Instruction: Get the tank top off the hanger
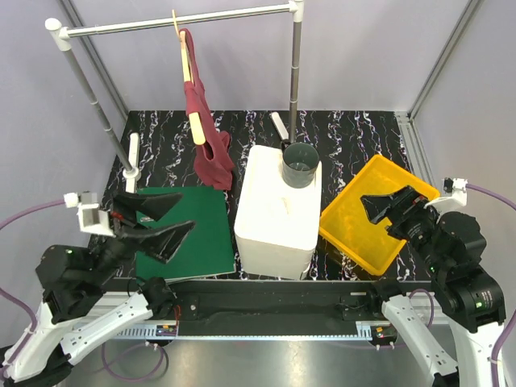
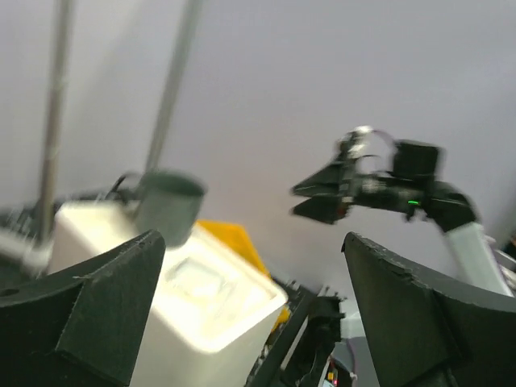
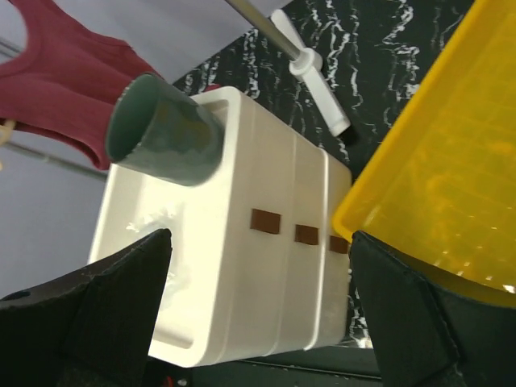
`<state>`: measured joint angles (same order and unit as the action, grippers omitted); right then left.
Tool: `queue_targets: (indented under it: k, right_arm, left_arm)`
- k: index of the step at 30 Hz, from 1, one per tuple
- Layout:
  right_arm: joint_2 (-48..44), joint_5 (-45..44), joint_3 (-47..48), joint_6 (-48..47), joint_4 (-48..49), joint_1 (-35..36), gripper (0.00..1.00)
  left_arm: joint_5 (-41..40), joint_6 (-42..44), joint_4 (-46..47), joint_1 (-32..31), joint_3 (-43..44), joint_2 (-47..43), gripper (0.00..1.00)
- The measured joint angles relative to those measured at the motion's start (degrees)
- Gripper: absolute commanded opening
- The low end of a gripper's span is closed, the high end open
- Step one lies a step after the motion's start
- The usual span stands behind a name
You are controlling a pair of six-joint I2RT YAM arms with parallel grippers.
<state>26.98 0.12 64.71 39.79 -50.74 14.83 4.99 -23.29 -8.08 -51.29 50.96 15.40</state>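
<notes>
The maroon tank top (image 1: 208,129) hangs on the tan wooden hanger (image 1: 192,89), which is hooked over the grey rail (image 1: 234,15) at the back left. In the right wrist view the tank top (image 3: 60,76) shows at the upper left. My left gripper (image 1: 187,211) stands open above the green mat, well in front of the garment, with nothing between its fingers. My right gripper (image 1: 376,214) is open over the yellow tray, far right of the garment. Both wrist views show wide, empty jaws: left gripper (image 2: 254,278), right gripper (image 3: 258,322).
A white box (image 1: 278,205) sits mid-table with a dark green cup (image 1: 300,164) on its far end. The green mat (image 1: 197,242) lies to its left and the yellow tray (image 1: 355,234) to its right. The rack's posts and white feet (image 1: 279,123) stand on the marbled table.
</notes>
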Motion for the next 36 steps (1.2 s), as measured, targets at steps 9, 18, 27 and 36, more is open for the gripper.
queue_targets:
  k: [9, 18, 27, 36]
  right_arm:
    - [1.51, 5.73, 1.22, -8.68, 1.57, 0.00, 1.00]
    - [31.39, 16.28, 21.40, -8.96, 11.69, 3.13, 1.00]
    - [62.45, -0.15, 55.21, -16.26, 9.97, 33.51, 1.00]
    - [93.29, -19.19, 95.65, -27.61, 5.88, 46.25, 0.94]
  left_arm:
    - [-18.64, -6.54, -26.60, 0.00, 4.79, -3.56, 0.99]
    - [-23.87, -7.30, -31.10, -0.35, 2.49, -14.97, 0.99]
    - [-26.38, -10.25, -36.83, -0.52, 1.68, -14.97, 0.99]
    - [-26.53, -13.38, -39.41, -0.52, -1.60, -14.99, 0.99]
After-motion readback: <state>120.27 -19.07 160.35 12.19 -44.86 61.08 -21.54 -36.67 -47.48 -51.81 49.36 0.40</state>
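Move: The near, lower end of the hanger holding the tank top is about 38 cm to the right hand's left, 15 cm ahead and 12 cm above. The mug stands nearer the way there, roughly 17 cm left, 12 cm ahead and 5 cm lower; the white box's middle is some 22 cm left, 2 cm ahead and 20 cm below. From the left hand, that hanger end is about 18 cm ahead, 1 cm right and 3 cm above. Open right hand swings about 38 cm left, forward and up, towards the hanger's near end; left hand sinks. ##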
